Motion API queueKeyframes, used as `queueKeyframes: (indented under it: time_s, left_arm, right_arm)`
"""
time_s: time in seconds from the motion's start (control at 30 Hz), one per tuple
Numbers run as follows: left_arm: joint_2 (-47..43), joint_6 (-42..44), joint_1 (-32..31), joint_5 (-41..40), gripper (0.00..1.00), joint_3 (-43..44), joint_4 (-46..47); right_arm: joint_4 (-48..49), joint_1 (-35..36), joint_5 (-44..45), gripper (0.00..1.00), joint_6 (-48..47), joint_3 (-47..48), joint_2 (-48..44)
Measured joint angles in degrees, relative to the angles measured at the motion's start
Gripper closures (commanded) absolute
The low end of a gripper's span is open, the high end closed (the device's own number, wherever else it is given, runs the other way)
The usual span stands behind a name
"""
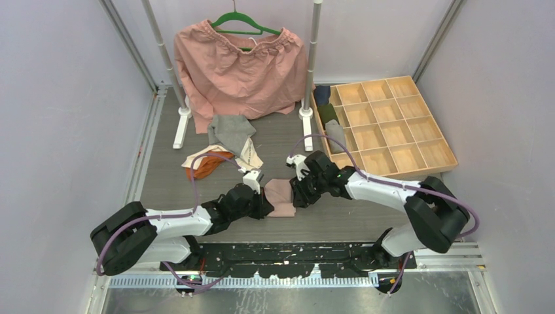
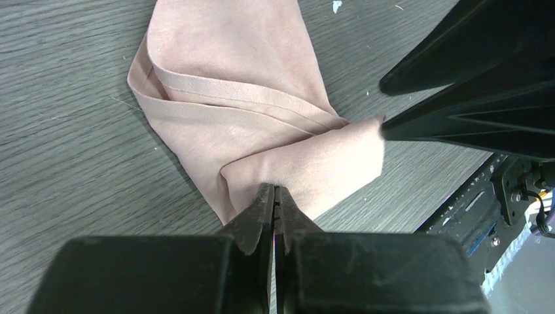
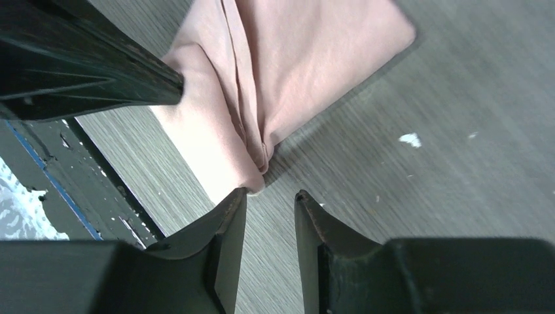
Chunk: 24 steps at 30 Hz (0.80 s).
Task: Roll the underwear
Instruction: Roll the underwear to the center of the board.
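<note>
A dusty pink underwear (image 1: 281, 196) lies partly folded on the grey table between my two grippers. In the left wrist view the underwear (image 2: 249, 98) has a fold puckering up into my left gripper (image 2: 274, 191), whose jaws are shut on that fold. My right gripper (image 3: 269, 195) is open at the cloth's other corner (image 3: 249, 170); one fingertip (image 3: 237, 196) touches the cloth and only bare table shows between the fingers. More underwear lies further back left: a grey piece (image 1: 230, 131) and a cream and orange heap (image 1: 208, 163).
A salmon-pink garment (image 1: 239, 69) hangs on a green hanger between two rack posts (image 1: 182, 124) (image 1: 306, 111). A wooden compartment tray (image 1: 393, 124) sits at the right, with dark and grey rolls (image 1: 329, 118) in its left column. The black rail (image 1: 288, 252) runs along the near edge.
</note>
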Motion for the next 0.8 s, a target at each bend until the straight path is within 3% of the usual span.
queueKeyframes:
  time_s: [0.27,0.4,0.5,0.63,0.8]
  left_arm:
    - [-0.22,-0.37,-0.02,-0.83,0.99,0.00,-0.52]
    - [-0.98,-0.42,0.00,-1.84,0.99,0.00,-1.88]
    - [-1.22,-0.52,0.00,-2.38,0.99,0.00,-2.60]
    - [-1.64,-0.85,0.00,-2.84,0.99,0.00,-3.30]
    - [-1.88,-1.14,0.00,-3.28,0.99,0.00,-4.02]
  right_arm:
    - [-5.09,0.00,10.80,0.56,-2.58,4.20,-10.40]
    - [-6.14,0.00,20.76,0.31,-1.42,9.09,-11.21]
    - [-5.60,-0.15,24.02,0.23,-0.68,8.76,-12.37]
    - [-5.53,-0.26,23.17,0.20,-0.57,8.57,-12.17]
    - [-3.82,-0.26,17.40,0.28,-0.68,7.96,-12.17]
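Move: The underwear, its near edge folded over in a short roll, lies with its middle some 5 cm to the right hand's left, 2 cm ahead and 2 cm lower; from the left hand it is about 5 cm right, 4 cm ahead. Also from the right hand, the white stand foot is roughly 24 cm ahead and 2 cm right, the grey roll 21 cm ahead and 12 cm right. The orange cloth lies about 16 cm ahead and 17 cm left of the left hand. The right fingers come free of the roll's right end as that hand lifts about 10 cm and swings forward some 8 cm, drifting right, then eases about a centimetre back and to the left. Its fingertips tilt forward around 20 degrees, the wrist turns a little clockwise, and the fingers open wide. The left hand's shut fingertips keep pressing on the roll's left end, shifting about 1 cm left. ##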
